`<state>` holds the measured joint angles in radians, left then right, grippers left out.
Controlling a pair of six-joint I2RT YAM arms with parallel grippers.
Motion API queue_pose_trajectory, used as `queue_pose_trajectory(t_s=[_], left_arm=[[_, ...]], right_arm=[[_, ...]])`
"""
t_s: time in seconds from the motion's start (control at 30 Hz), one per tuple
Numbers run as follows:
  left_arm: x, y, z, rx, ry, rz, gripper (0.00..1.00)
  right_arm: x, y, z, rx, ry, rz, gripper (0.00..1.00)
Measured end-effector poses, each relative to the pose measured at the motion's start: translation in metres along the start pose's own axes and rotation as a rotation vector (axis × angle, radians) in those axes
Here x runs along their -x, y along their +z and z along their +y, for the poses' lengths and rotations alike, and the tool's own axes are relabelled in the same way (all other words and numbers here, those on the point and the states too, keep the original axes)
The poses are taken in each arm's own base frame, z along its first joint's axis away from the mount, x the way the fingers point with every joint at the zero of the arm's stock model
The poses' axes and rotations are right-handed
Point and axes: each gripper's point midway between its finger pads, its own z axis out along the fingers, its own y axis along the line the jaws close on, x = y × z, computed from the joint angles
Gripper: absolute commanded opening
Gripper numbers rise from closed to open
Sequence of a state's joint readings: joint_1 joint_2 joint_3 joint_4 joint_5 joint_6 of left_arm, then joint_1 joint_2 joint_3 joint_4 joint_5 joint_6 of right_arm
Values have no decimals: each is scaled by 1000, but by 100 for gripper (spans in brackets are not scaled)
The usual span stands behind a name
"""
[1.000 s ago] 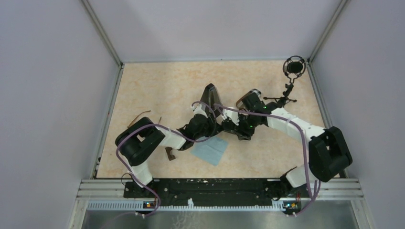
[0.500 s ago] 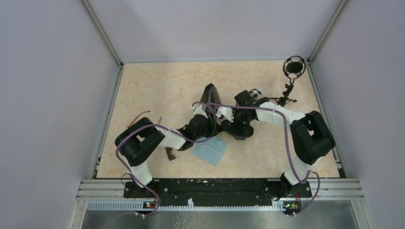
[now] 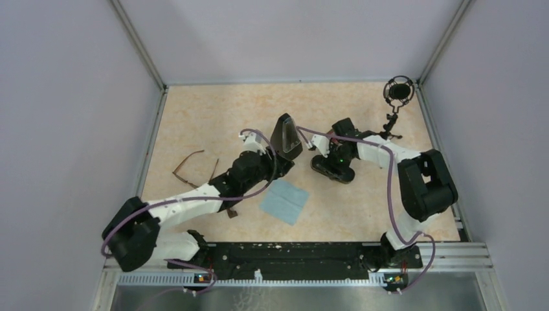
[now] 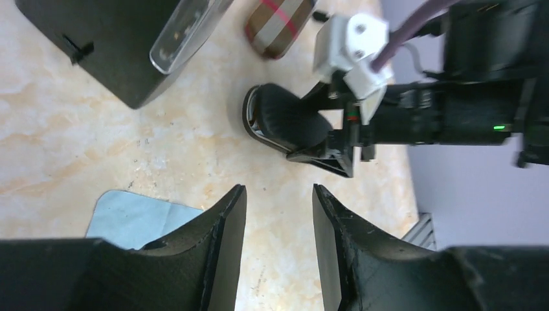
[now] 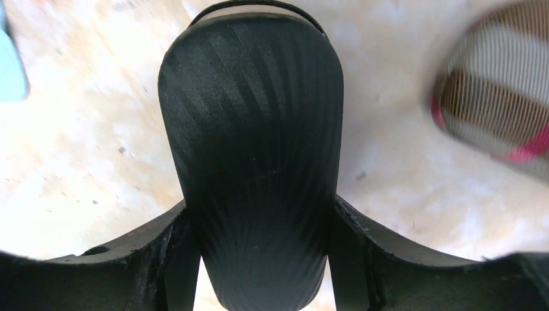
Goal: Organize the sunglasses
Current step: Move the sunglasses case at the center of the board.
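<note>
One pair of sunglasses (image 3: 194, 167), slim brown frame with long thin temples, lies open on the table at the left, clear of both arms. My left gripper (image 3: 280, 166) (image 4: 278, 189) hovers open over bare table beside the black triangular case (image 3: 286, 136) (image 4: 110, 52), with nothing between its fingers. My right gripper (image 3: 330, 165) (image 5: 256, 259) has a finger pressed on each side of a black oval case (image 3: 343, 175) (image 5: 252, 142) (image 4: 285, 120) and is shut on it. A small brown piece (image 3: 231, 210) sticks out from under my left arm; I cannot tell what it is.
A blue cloth (image 3: 285, 201) (image 4: 136, 217) lies flat in front of the left gripper's near side. The plaid cylindrical case (image 4: 280, 16) (image 5: 498, 103) rests just beyond the black oval case. A black microphone on a small stand (image 3: 397, 92) occupies the far right corner.
My left arm has swung its elbow out to the left, uncovering the brown sunglasses, and its jaws have widened. My right gripper opened wide, then closed on the black oval case.
</note>
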<state>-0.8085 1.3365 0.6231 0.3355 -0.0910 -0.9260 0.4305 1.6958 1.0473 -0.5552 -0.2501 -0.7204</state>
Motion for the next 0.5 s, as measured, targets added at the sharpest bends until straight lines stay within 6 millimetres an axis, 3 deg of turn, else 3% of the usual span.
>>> queue_pose_trajectory(t_s=[0.13,0.33,0.37,0.5], left_arm=[[24,-33,-14,-40,9,-81,49],[5,-52,20,34,20,-50,49],[0,-54,27,51,22,-37,49],[-9,-58,38,78,26,-15,49]], right_arm=[[-32,-13,-4,-51,62,48,35],[-104,-45,8,-105,205,157,39],[-116,-52,6,-121,243,172,42],[-157,-76,-13,-198,393,192,70]])
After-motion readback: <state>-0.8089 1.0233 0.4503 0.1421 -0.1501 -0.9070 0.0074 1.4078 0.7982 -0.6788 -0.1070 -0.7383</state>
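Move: The right hand already holds the black sunglasses case low over the board; the clear patch on the board's right side, where it is being taken, lies about 18 cm to its right and 5 cm back. The plaid case sits straight ahead, some 13 cm out; the microphone stand's foot is about 12 cm ahead and 16 cm right. From the left hand, the held case is roughly 15 cm right, 3 cm ahead and 11 cm below. Sweeping briskly to the right at nearly constant height, the right arm carries the still-gripped case some 17 cm and also 5 cm back, towards the clear right side of the board, while turning it about 25 degrees clockwise. The empty left hand, fingers staying half open, withdraws about 7 cm left and back, rising a few centimetres and then sinking again. ##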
